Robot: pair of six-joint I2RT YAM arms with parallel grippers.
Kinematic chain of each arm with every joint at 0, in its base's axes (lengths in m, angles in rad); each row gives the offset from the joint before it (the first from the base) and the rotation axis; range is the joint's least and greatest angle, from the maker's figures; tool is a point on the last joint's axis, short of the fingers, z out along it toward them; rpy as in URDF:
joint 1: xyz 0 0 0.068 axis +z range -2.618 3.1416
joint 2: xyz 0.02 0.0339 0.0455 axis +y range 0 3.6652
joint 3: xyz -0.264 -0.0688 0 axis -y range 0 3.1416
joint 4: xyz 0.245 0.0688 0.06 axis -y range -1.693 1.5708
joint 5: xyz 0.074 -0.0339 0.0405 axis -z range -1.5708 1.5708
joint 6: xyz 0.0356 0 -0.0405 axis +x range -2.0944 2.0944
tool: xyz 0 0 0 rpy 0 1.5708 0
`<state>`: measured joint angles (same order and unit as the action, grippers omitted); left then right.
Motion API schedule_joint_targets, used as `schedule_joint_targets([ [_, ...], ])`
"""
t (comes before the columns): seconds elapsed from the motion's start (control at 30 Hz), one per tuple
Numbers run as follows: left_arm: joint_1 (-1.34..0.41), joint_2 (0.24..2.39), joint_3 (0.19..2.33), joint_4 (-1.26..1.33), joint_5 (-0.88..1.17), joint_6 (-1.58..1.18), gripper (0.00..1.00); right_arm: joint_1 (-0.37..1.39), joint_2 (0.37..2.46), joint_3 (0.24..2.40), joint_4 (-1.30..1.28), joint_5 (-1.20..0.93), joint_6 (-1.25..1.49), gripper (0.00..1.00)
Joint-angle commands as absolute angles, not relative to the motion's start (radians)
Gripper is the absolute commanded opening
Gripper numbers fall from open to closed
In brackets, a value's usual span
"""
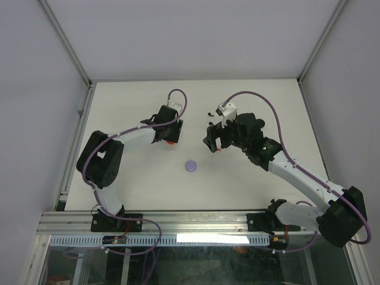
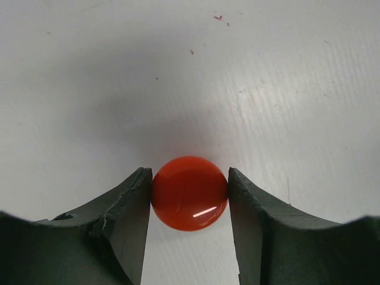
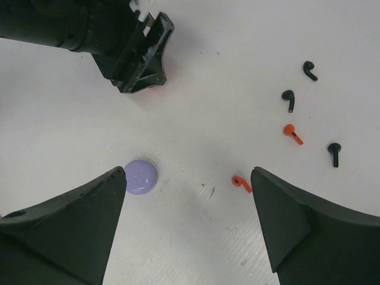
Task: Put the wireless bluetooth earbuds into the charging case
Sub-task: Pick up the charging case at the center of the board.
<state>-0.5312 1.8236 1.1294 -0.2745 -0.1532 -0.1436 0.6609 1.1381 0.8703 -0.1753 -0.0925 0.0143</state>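
Note:
A glossy red round charging case (image 2: 190, 193) lies on the white table, and my left gripper (image 2: 190, 178) is shut on it, one finger pressed against each side. From above, that gripper (image 1: 171, 140) hangs over the case at mid-table. A lilac round case (image 3: 141, 176) sits closed near the right gripper's left finger. The right gripper (image 3: 189, 178) stands open above bare table. The earbuds lie scattered: a red one (image 3: 241, 183) by its right finger, another red one (image 3: 293, 133), and three black ones (image 3: 310, 70), (image 3: 288, 99), (image 3: 335, 153).
The lilac case (image 1: 191, 166) lies between the two arms, nearer the front. The right gripper (image 1: 214, 141) hovers right of centre, and a black earbud (image 1: 209, 114) shows behind it. Metal frame rails run along the left and right table edges (image 1: 83, 119).

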Motion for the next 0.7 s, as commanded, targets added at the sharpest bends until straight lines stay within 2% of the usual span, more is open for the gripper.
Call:
schedule_joint_targets([
  [0.0, -0.540, 1.659, 1.115, -0.259, -0.112, -0.005, 0.47, 0.641, 1.143, 0.942, -0.198, -0.089, 0.057, 0.89],
  [0.27, -0.555, 1.441, 1.001, -0.187, 0.036, 0.254, 0.46, 0.546, 1.171, 1.021, -0.262, -0.275, 0.140, 0.89],
  [0.5, -0.561, 1.210, 0.813, 0.033, 0.207, 0.516, 0.42, 0.505, 1.224, 1.120, -0.327, -0.417, 0.192, 0.89],
  [0.67, -0.567, 1.134, 0.752, 0.143, 0.275, 0.650, 0.41, 0.505, 1.251, 1.165, -0.329, -0.446, 0.227, 0.88],
])
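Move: The red case is already pinched in the left fingers, just above the board; the open right gripper it is being raised towards is some 8 cm back, 12 cm right and 17 cm above. The purple case lies about 11 cm back and 7 cm right of the left hand, the near orange earbud 3 cm back and 17 cm right. From the right hand, the red case is about 8 cm ahead, 12 cm left and 17 cm below. The red case, still pinched in the left fingers, is carried up about 14 cm and drawn back some 5 cm, closing on the right gripper. The left wrist turns clockwise and tips its fingers up out of their steep downward slant, each by over 30 degrees. The right hand, fingers wide open and empty, rises about 4 cm and tilts a little. ##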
